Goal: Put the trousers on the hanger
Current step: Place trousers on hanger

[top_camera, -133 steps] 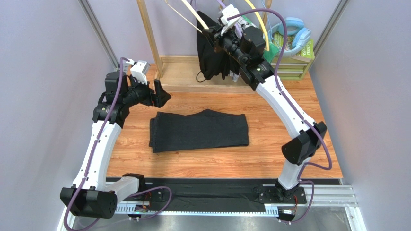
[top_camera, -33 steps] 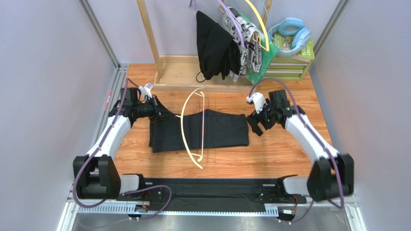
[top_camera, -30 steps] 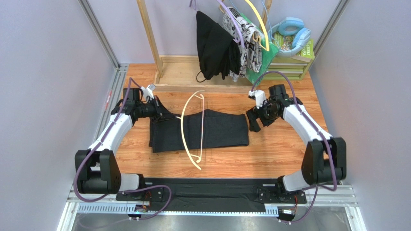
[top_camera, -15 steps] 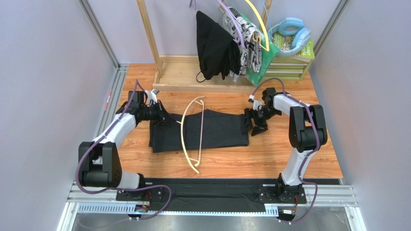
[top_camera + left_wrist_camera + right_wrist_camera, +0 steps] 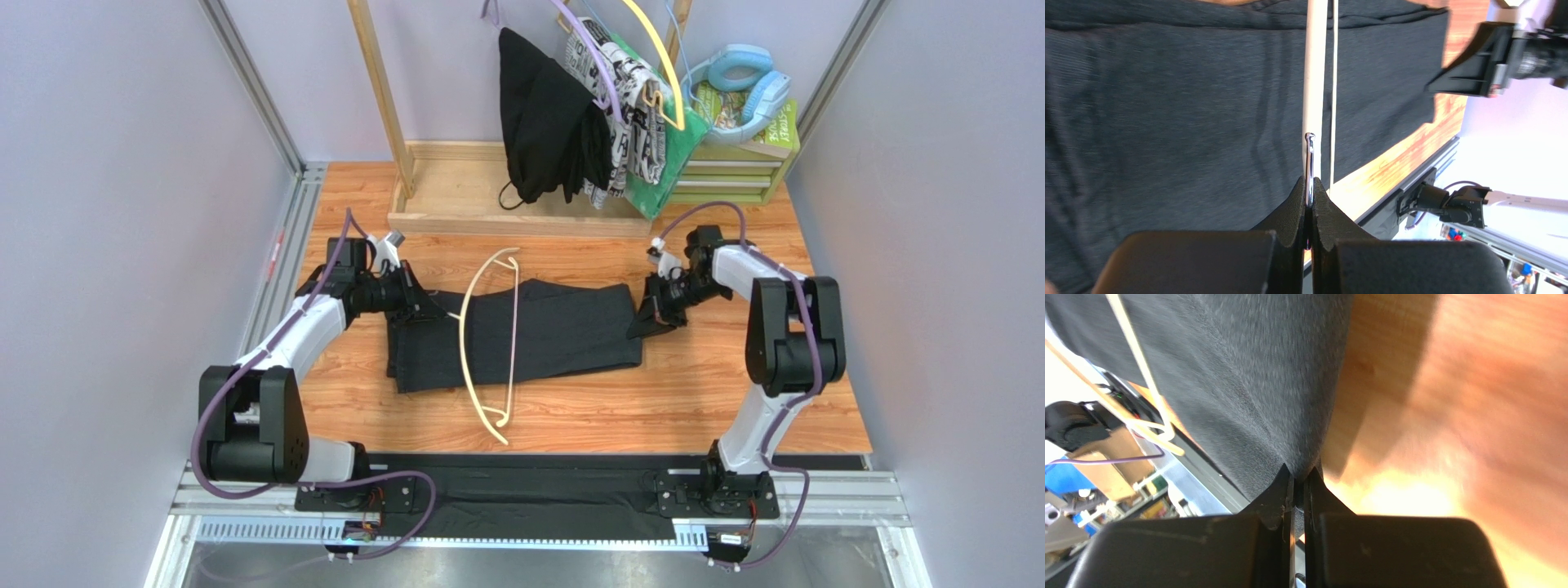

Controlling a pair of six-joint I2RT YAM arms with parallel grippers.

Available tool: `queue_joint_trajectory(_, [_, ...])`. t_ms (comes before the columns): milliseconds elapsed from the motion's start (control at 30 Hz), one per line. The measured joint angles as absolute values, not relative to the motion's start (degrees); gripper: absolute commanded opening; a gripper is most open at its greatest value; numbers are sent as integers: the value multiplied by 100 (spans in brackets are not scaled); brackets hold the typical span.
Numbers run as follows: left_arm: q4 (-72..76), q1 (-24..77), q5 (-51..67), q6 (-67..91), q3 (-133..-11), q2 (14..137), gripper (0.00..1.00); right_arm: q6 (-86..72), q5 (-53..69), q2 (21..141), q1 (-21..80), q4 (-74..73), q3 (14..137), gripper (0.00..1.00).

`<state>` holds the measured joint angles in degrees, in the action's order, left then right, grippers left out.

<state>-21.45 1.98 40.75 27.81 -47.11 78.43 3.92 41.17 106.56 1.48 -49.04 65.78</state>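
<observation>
The black trousers [image 5: 552, 337] lie folded flat across the middle of the table. The cream hanger [image 5: 464, 343] lies across their left part, hook end to the left. My left gripper [image 5: 423, 306] is shut on the hanger's thin metal hook; in the left wrist view the jaws [image 5: 1309, 184] pinch the hook, with the cream hanger [image 5: 1315, 73] running away over the trousers [image 5: 1168, 110]. My right gripper [image 5: 644, 321] is shut on the trousers' right edge; in the right wrist view the cloth [image 5: 1247, 373] is pinched between the jaws [image 5: 1298, 473], with the hanger [image 5: 1137, 373] beyond.
A wooden rack [image 5: 374, 86] stands at the back with a black garment [image 5: 540, 116], a patterned cloth [image 5: 628, 92] and a yellow hanger [image 5: 656, 49] on it. A green crate [image 5: 736, 159] with blue headphones [image 5: 748, 74] sits at the back right.
My right arm came down from the rack to the trousers' right edge and shut on it. The trousers have shifted slightly to the right. The left gripper keeps holding the hanger.
</observation>
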Motion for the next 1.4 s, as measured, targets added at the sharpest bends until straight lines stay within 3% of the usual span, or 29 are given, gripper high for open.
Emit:
queue_joint_trajectory(433, [-1944,224,3994,3103,-4447,7620,0,381,4445,9321,-30,-5363,6571,0])
queue_joint_trajectory(767, [-1813,222,3953,3288,-4316,7616,0,-794,4731,9194,1520,-4783,7356,0])
queue_joint_trajectory(1100, [-1774,222,3955,3424,-4195,7328,0,-2023,4591,10624,3330,-3376,8300,0])
queue_joint_trajectory(1400, [-1820,198,3957,3448,-4080,7006,0,-2665,4296,12003,4156,-2386,8702,0])
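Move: The right hand already pinches the right-hand end of the folded trousers. From it the hanger's crossbar lies about 24 cm left, 2 cm back and roughly level; the curved shoulder bar is some 8 cm farther left, about 3 cm back of this hand and 3 cm above it. The trousers' middle is 23 cm left, 2 cm back and 3 cm lower. From the left hand, holding the hanger's hook, the crossbar lies 12 cm right, 4 cm back and 5 cm below. Keep the trouser end pinched in the right gripper and lift it first, then carry it left in an arc over the hanger's crossbar, topping out about 13 cm up, and bring it down some 10 cm between crossbar and curved bar, about 29 cm left of its start. Turn the wrist roughly 20 degrees counter-clockwise on the way. Hold the hanger by its hook with the left gripper, drifting only slightly back. ##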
